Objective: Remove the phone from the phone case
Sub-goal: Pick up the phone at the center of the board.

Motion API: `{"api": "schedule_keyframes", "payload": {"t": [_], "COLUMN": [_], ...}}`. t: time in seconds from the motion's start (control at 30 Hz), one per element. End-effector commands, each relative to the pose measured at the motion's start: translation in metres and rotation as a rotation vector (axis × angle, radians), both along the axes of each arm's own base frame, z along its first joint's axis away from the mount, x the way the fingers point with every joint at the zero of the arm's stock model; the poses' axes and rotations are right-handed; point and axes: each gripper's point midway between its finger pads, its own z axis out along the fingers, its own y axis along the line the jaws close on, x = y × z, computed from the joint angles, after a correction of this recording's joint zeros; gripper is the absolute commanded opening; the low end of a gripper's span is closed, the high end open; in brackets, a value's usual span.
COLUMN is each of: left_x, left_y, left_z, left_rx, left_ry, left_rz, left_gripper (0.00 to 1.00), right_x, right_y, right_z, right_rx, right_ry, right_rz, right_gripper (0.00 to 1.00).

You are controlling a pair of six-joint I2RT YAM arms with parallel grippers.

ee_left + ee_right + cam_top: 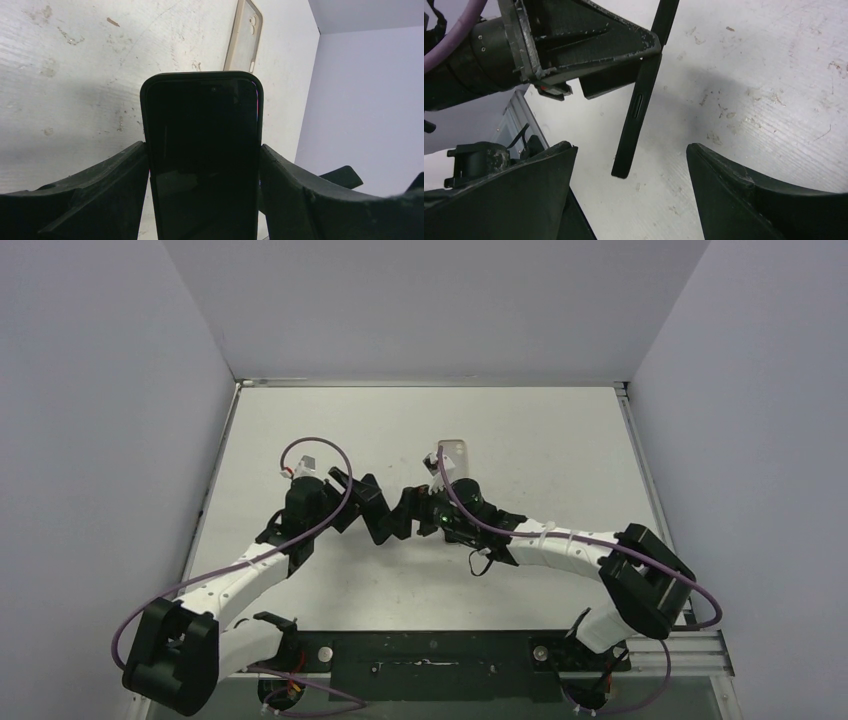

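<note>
My left gripper (202, 150) is shut on the black phone (202, 165), gripping its two long edges and holding it above the table. The empty translucent beige phone case (244, 35) lies flat on the table beyond the phone; it also shows in the top view (455, 455). My right gripper (630, 147) is open and empty, facing the left gripper (385, 515). The phone (636, 107) shows edge-on in the right wrist view, its lower end hanging between my right fingers without touching them. The two grippers meet near the table's middle (410, 512).
The white table (560, 450) is scuffed and walled by grey panels on the left, back and right. A metal rail (430, 655) with both arm bases runs along the near edge.
</note>
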Motion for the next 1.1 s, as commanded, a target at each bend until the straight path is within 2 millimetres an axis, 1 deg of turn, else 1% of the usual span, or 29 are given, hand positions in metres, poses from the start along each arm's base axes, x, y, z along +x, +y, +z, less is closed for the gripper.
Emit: {"api": "schedule_keyframes", "payload": {"t": [0.0,0.1,0.2,0.3,0.47,0.5,0.57,0.67,0.77,0.83,0.87,0.9,0.93,1.0,1.07], "left_x": [0.014,0.012,0.009,0.008,0.010,0.011,0.011,0.011,0.011,0.010,0.009,0.008,0.008,0.008,0.004], "left_y": [-0.010,-0.013,-0.017,-0.020,-0.019,-0.019,-0.018,-0.014,-0.009,-0.006,-0.005,-0.004,-0.004,-0.005,-0.011], "left_z": [0.056,0.060,0.065,0.063,0.071,0.074,0.079,0.090,0.105,0.115,0.119,0.125,0.130,0.140,0.149], "left_rx": [-0.103,-0.117,-0.125,-0.103,-0.070,-0.053,-0.013,0.046,0.086,0.095,0.096,0.093,0.089,0.070,0.032], "left_ry": [-0.170,-0.180,-0.199,-0.209,-0.280,-0.299,-0.332,-0.403,-0.489,-0.540,-0.562,-0.584,-0.600,-0.632,-0.667], "left_rz": [0.027,0.021,0.012,-0.006,-0.028,-0.032,-0.051,-0.072,-0.083,-0.085,-0.088,-0.096,-0.106,-0.137,-0.196], "left_gripper": [0.01,0.01,0.01,0.04,0.18,0.22,0.29,0.42,0.55,0.61,0.74,0.94,0.97,0.97,0.98], "right_x": [0.010,0.011,0.011,0.013,0.011,0.011,0.012,0.016,0.023,0.027,0.029,0.029,0.030,0.033,0.034], "right_y": [0.021,0.026,0.031,0.034,0.040,0.040,0.038,0.031,0.019,0.010,0.005,0.000,-0.006,-0.018,-0.030], "right_z": [0.027,0.021,0.019,0.022,0.027,0.028,0.033,0.043,0.056,0.066,0.071,0.073,0.080,0.086,0.095], "right_rx": [0.065,0.060,0.067,0.077,0.096,0.098,0.110,0.135,0.173,0.207,0.225,0.235,0.250,0.266,0.298], "right_ry": [-0.046,-0.032,-0.025,-0.029,-0.030,-0.030,-0.034,-0.044,-0.052,-0.055,-0.058,-0.058,-0.069,-0.080,-0.093], "right_rz": [0.006,0.007,0.015,0.022,0.053,0.055,0.055,0.042,0.019,0.011,0.007,0.006,0.001,-0.014,-0.021], "right_gripper": [0.81,0.73,0.59,0.45,0.12,0.07,0.00,0.00,0.00,0.00,0.00,0.00,0.00,0.00,0.00]}}
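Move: The phone is already pinched across its width in the left hand, its middle roughly 3 cm back, 2 cm to the right and 2 cm below that hand's point. From the open right hand, the phone's middle lies about 5 cm left and 1 cm forward, about level in height. On the table some 12 cm below the right hand, the bare phone lies about 13 cm right and 1 cm forward; the clear case, 12 cm right and 15 cm forward. The phone's free end is taken by the right hand, which eases about 2 cm left and a little down, then shuts its fingers on the two faces, while the left keeps its hold and rises slightly. The left then opens and lifts away, some 10 cm up in all, tipping its fingers up about 25 degrees, as the right carries the phone right, up and forward about 5 cm. ##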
